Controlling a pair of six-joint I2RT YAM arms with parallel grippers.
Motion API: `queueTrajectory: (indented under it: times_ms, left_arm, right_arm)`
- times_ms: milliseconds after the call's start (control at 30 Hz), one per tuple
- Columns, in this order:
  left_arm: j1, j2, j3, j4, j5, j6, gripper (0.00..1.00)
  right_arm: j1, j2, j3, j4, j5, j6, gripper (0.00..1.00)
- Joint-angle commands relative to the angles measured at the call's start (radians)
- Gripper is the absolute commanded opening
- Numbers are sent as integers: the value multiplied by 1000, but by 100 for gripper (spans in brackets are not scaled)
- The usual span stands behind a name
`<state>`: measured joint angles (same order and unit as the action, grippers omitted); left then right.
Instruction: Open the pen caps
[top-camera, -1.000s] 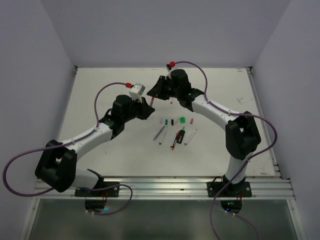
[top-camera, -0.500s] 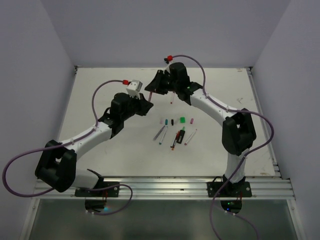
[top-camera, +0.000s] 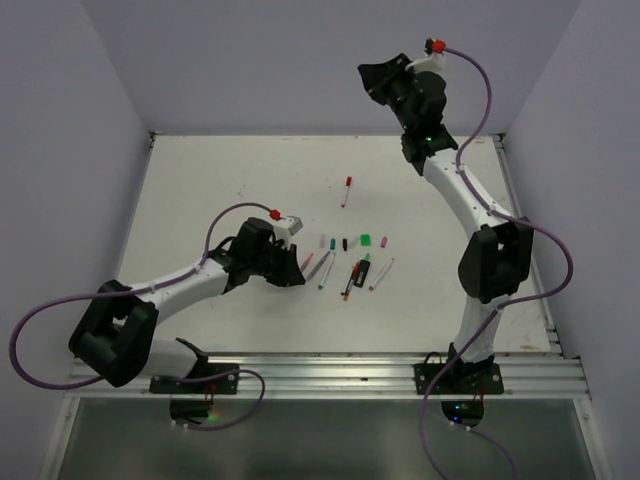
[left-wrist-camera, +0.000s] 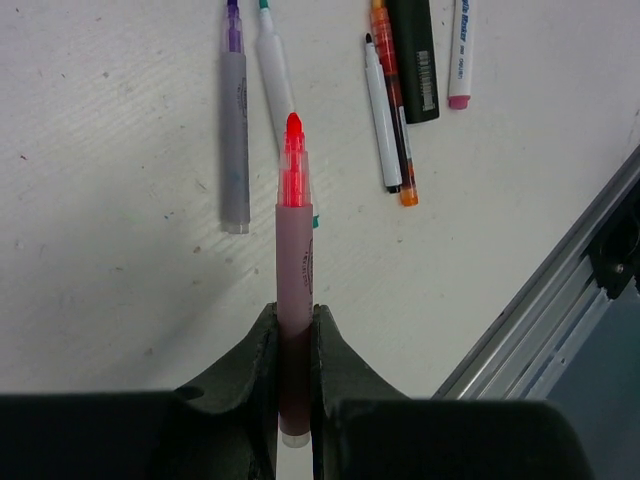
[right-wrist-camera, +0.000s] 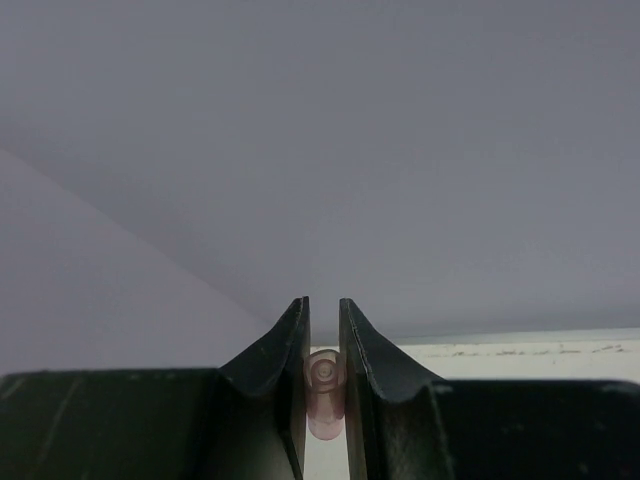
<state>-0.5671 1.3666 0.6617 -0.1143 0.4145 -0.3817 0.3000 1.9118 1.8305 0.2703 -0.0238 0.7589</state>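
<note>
My left gripper (left-wrist-camera: 293, 318) is shut on the pink barrel of a pen (left-wrist-camera: 294, 250) whose red tip is bare. In the top view this gripper (top-camera: 300, 270) sits low beside the other pens (top-camera: 350, 275) lying mid-table. My right gripper (right-wrist-camera: 323, 312) is shut on a small translucent pink pen cap (right-wrist-camera: 325, 385) and is raised high against the back wall (top-camera: 374, 78). A row of loose caps lies above the pens: pink (top-camera: 322, 242), black (top-camera: 345, 243), green (top-camera: 366, 240) and magenta (top-camera: 384, 241).
A lone pen with a red cap (top-camera: 347, 190) lies further back on the table. In the left wrist view a grey pen (left-wrist-camera: 234, 130), a white teal-tipped pen (left-wrist-camera: 275, 85), an orange pen (left-wrist-camera: 397, 130) and a black highlighter (left-wrist-camera: 413, 60) lie ahead. The aluminium rail (top-camera: 330, 375) borders the near edge.
The two grippers, close together at the back, have parted. My right arm swung up to the back wall with the cap. My left arm came down to the pens with the barrel.
</note>
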Motion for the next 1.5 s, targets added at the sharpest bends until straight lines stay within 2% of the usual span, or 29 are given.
queueTrajectory:
  times_ms: [0, 167, 300, 433, 600, 833, 1233, 1467]
  left_arm:
    - [6, -44, 21, -12, -38, 9, 0]
    - [7, -31, 45, -31, -161, 9, 0]
    - [6, 43, 81, -54, -268, 29, 0]
    - [4, 123, 128, -35, -276, 52, 0]
    - [4, 229, 174, -24, -293, 67, 5]
    - [0, 310, 203, -7, -292, 66, 14]
    - [-2, 318, 148, 13, -301, 24, 32]
    - [-2, 276, 128, 18, -318, -3, 34]
  right_arm:
    - [37, -52, -3, 9, -2, -17, 0]
    - [39, -99, -112, -84, -27, -16, 0]
    - [51, -132, -197, -172, -60, -24, 0]
    - [76, -163, -310, -243, -60, -58, 0]
    - [109, -186, -433, -263, -74, -79, 0]
    - [192, -148, -447, -348, -36, -128, 0]
    - [272, -47, -470, -341, 22, -79, 0]
    - [294, 25, -442, -384, 42, -76, 0]
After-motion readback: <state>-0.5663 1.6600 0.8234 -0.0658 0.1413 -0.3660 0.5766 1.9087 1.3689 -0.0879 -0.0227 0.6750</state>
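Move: The left hand holds the uncapped pink pen; its set-down spot lies about 10 cm ahead, 1 cm right and 6 cm below. The purple pen is some 8 cm ahead and 4 cm right, the green pen 7 ahead and 7 right. High up, the right hand holds the pink cap; the pale cap, at the left end of the cap row, lies roughly 18 cm back, 10 left and 41 below, with the red-capped pen 3 back and 3 left. Forward about 7 cm and then down 5, the left hand steepens its fingers towards the table, lays the pink pen beside the purple one and opens to let go. Meanwhile the right hand sweeps down some 30 cm, back and to the left, tipping from level to steeply downward as it nears the cap row, still pinching the pink cap. ##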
